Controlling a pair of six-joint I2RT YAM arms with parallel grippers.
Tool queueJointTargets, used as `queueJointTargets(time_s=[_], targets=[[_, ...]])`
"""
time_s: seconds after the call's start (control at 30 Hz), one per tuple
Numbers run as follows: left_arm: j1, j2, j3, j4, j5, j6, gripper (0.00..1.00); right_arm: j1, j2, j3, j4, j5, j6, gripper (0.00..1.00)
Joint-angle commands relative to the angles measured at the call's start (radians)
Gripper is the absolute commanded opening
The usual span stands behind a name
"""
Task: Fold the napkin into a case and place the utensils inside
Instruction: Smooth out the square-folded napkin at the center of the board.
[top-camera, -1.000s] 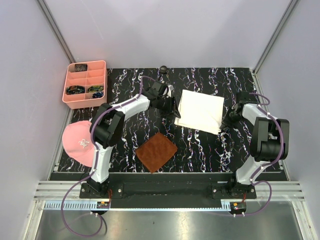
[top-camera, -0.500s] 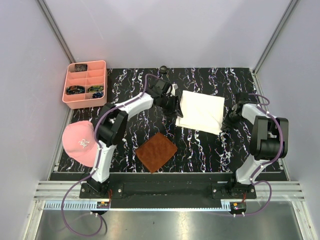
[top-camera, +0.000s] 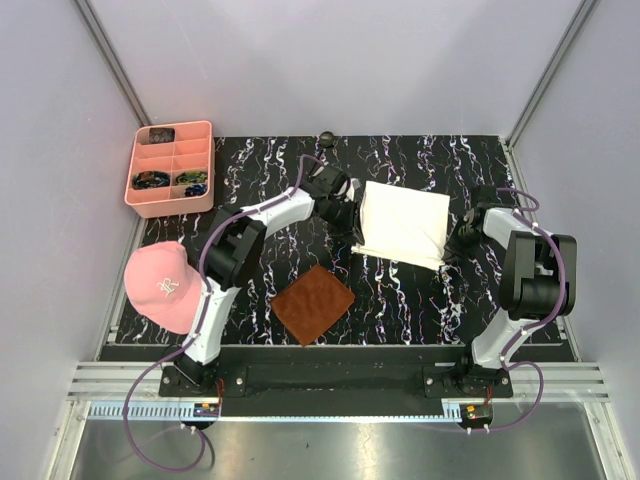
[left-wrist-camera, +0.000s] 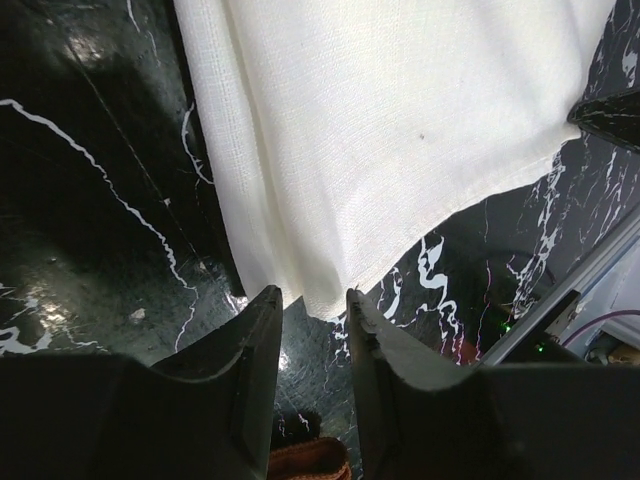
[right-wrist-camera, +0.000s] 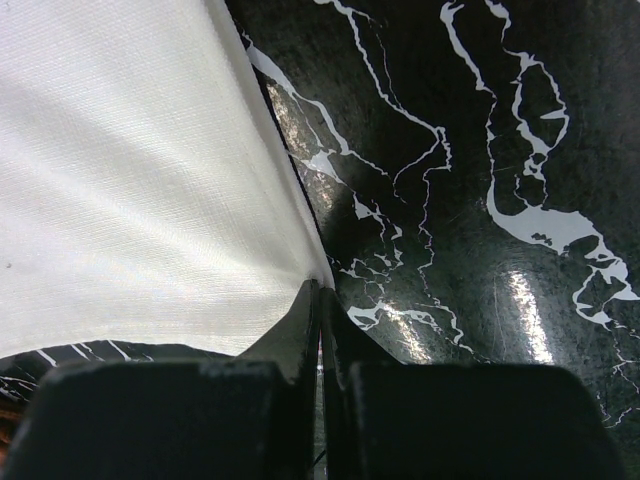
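The napkin (top-camera: 403, 222) lies on the black marbled table as a broad cream-white rectangle folded in layers. My left gripper (top-camera: 352, 230) is at its near-left corner. In the left wrist view the left gripper (left-wrist-camera: 312, 298) is open, its fingertips a narrow gap apart either side of the napkin (left-wrist-camera: 380, 130) corner. My right gripper (top-camera: 455, 241) is at the near-right corner. In the right wrist view the right gripper (right-wrist-camera: 319, 287) is shut, with the corner of the napkin (right-wrist-camera: 130, 170) running into its tips. The utensils and a case are out of view.
A brown textured mat (top-camera: 313, 303) lies near the front, also seen between the left fingers (left-wrist-camera: 305, 462). A pink compartment tray (top-camera: 203, 160) stands at the far left and a pink cap (top-camera: 160, 285) below it. A small dark round object (top-camera: 326, 136) sits at the far edge.
My left gripper has moved down to the napkin's near-left corner and its jaws have narrowed. The right gripper has stayed shut at the other corner.
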Motion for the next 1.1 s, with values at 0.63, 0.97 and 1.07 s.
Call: queueJointTargets(time_s=[0.63, 0.97, 1.07], targets=[[-0.007, 0.019, 0.053, 0.01, 0.004, 0.002, 0.0, -0.003, 0.001, -0.003, 0.002, 0.024, -0.012, 0.0], [-0.02, 0.021, 0.048, 0.022, 0.028, -0.036, 0.0, -0.003, -0.125, 0.006, -0.053, -0.04, 0.01, 0.29], [-0.021, 0.013, 0.048, 0.025, 0.027, -0.041, 0.0, -0.003, -0.123, -0.006, -0.052, -0.049, 0.013, 0.39]])
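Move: Just under the left hand's half-open fingers, some 2 cm down and 1 cm to the right, lies the napkin's near-left corner, its middle about 8 cm ahead and 12 cm right of that hand. The brown mat is roughly 15 cm back and 11 cm left. The right hand already has the near-right corner at its shut fingertips; from there the napkin's far-right corner lies about 20 cm ahead and 4 cm right. Sinking about 1.5 cm and easing slightly right, the left hand brings its fingers down around the near-left corner, settles there and then shuts them, pinching the cloth. The right hand meanwhile holds still on the near-right corner. Only after the left has closed does it open its fingers about a third, let go and rise some 2 cm. ##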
